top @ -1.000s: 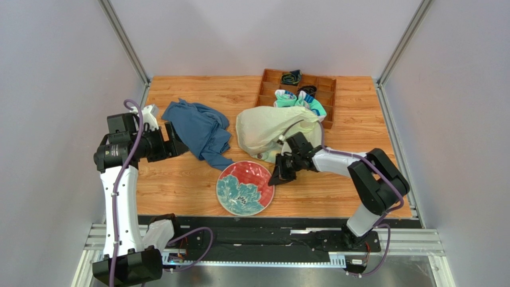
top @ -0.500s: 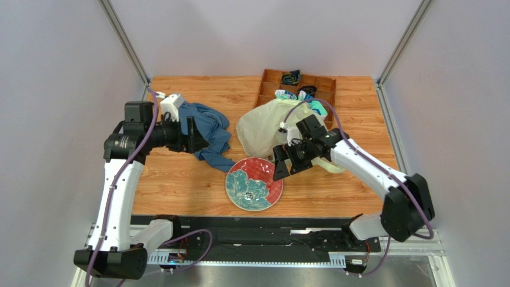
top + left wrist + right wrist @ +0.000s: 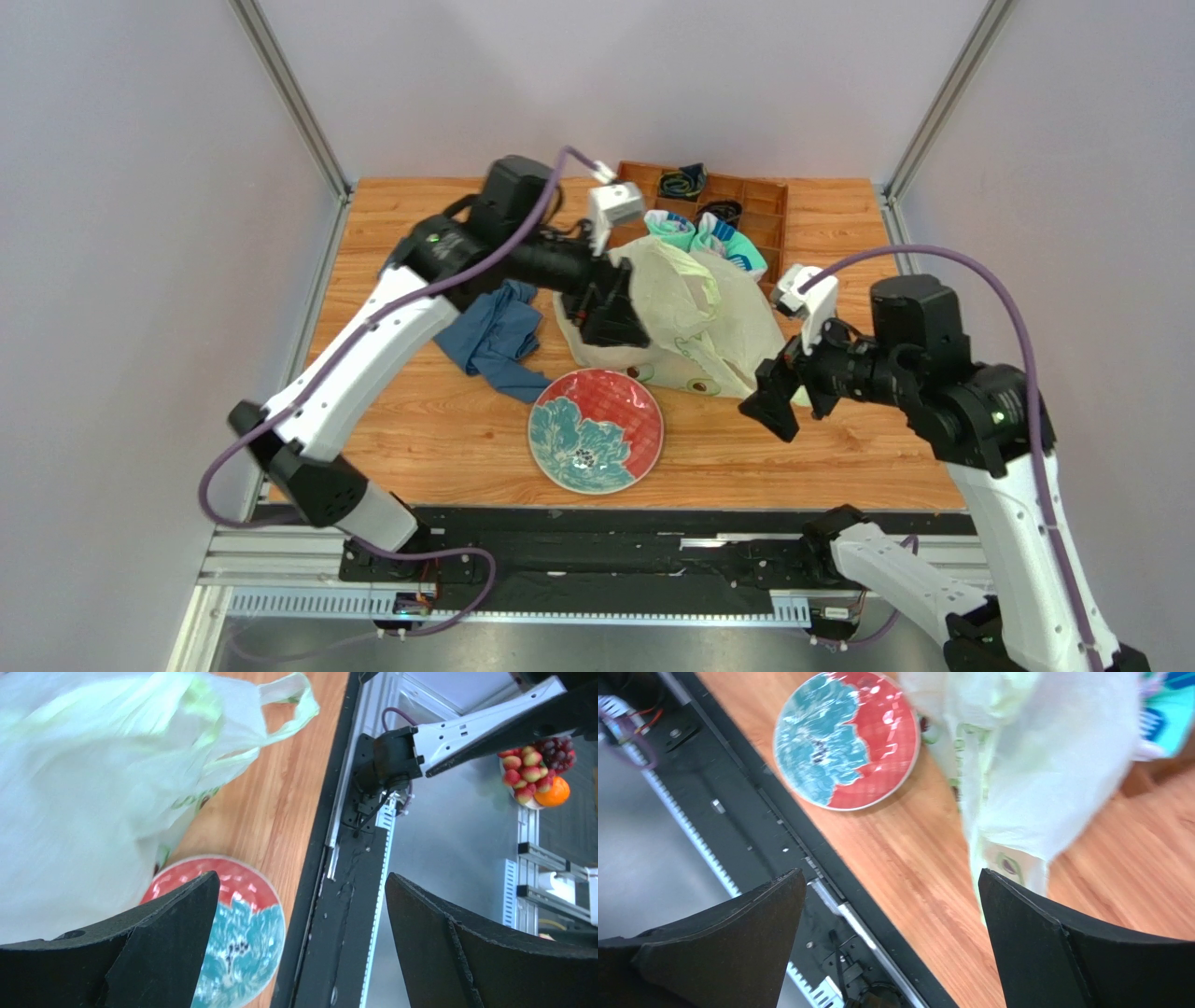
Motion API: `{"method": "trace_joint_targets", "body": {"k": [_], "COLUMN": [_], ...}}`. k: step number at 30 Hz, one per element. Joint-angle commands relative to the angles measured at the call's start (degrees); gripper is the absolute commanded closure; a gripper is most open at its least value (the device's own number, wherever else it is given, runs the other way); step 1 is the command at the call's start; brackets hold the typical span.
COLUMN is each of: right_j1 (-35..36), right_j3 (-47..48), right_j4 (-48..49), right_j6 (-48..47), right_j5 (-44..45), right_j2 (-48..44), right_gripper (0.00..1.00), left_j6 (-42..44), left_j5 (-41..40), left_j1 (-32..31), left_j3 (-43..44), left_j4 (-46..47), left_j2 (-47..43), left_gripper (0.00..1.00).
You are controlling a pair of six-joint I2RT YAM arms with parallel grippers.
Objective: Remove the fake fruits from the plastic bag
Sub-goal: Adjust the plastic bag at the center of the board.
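The pale yellow-green plastic bag lies crumpled on the wooden table, its loop handles slack. The fake fruits are in a bowl beyond the table. My left gripper hovers at the bag's left edge, open, with nothing between its fingers; the bag fills the left of its wrist view. To the right of the bag's near corner, my right gripper is open and empty too. Its wrist view looks down on the bag and bare table.
A red and teal plate sits near the front edge, just before the bag. A blue cloth lies to the left. A wooden divider tray with teal-and-white socks stands behind the bag. The black rail runs along the table front.
My left arm swung from the far left across the blue cloth to the bag. My right gripper opened and drew back to the right, away from the plate. The bag now lies spread wider.
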Motion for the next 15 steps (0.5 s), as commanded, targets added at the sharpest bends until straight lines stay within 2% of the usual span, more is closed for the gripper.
{"method": "trace_joint_targets", "body": {"k": [1,4,7,9,13,15], "right_j1": [-3.85,-6.84,-10.70,-12.82,-13.00,-12.92], "right_j3": [2.11,4.74,5.63,5.37,2.30,-0.07], "right_j4": [1.33,1.33,1.07,0.54,1.50,2.03], "right_j6": [1.47,2.97,5.24,5.96,6.22,6.22], "right_j5": [7.20,9.76,11.08,9.77,10.54,10.99], "right_j2": [-2.15,-2.42,-1.37,-0.40,0.66,0.57], "right_gripper": [0.00,0.00,0.00,0.00,0.00,0.00], "left_j6": [-9.84,-16.88,-21.36,-25.31,-28.05,-29.37], "left_j5": [-5.33,-12.01,-26.49,-29.60,-43.03,-52.60], "left_j1": [-7.36,-9.83,-12.12,-12.39,-13.88,-14.67], "left_j3": [5.16,8.15,14.65,19.39,25.81,30.38], "left_j4": [6.96,11.00,10.39,10.74,10.13,5.85], "left_j2": [7.75,13.80,19.51,22.25,28.92,31.22], "left_gripper": [0.01,0.01,0.01,0.01,0.01,0.01]}}
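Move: The plastic bag lies ahead of the left hand, its middle roughly 17 cm forward, 7 cm to the right and 29 cm below. Almost straight under that hand is the plate, 1 cm ahead and 4 cm left; the blue cloth is about 18 cm ahead and 20 cm left, the green socks 28 cm ahead and 12 cm right. From the right hand, the bag's middle is some 22 cm ahead, 9 cm left and 25 cm below. Rightward first, sinking, then increasingly forward, the left hand sweeps over the bag, about 14 cm right, 9 cm forward and 5 cm down, turning some 25 degrees counter-clockwise with its fingers still wide open. The right hand, also still open, makes room, easing some 6 cm right and a little forward while turning clockwise. ##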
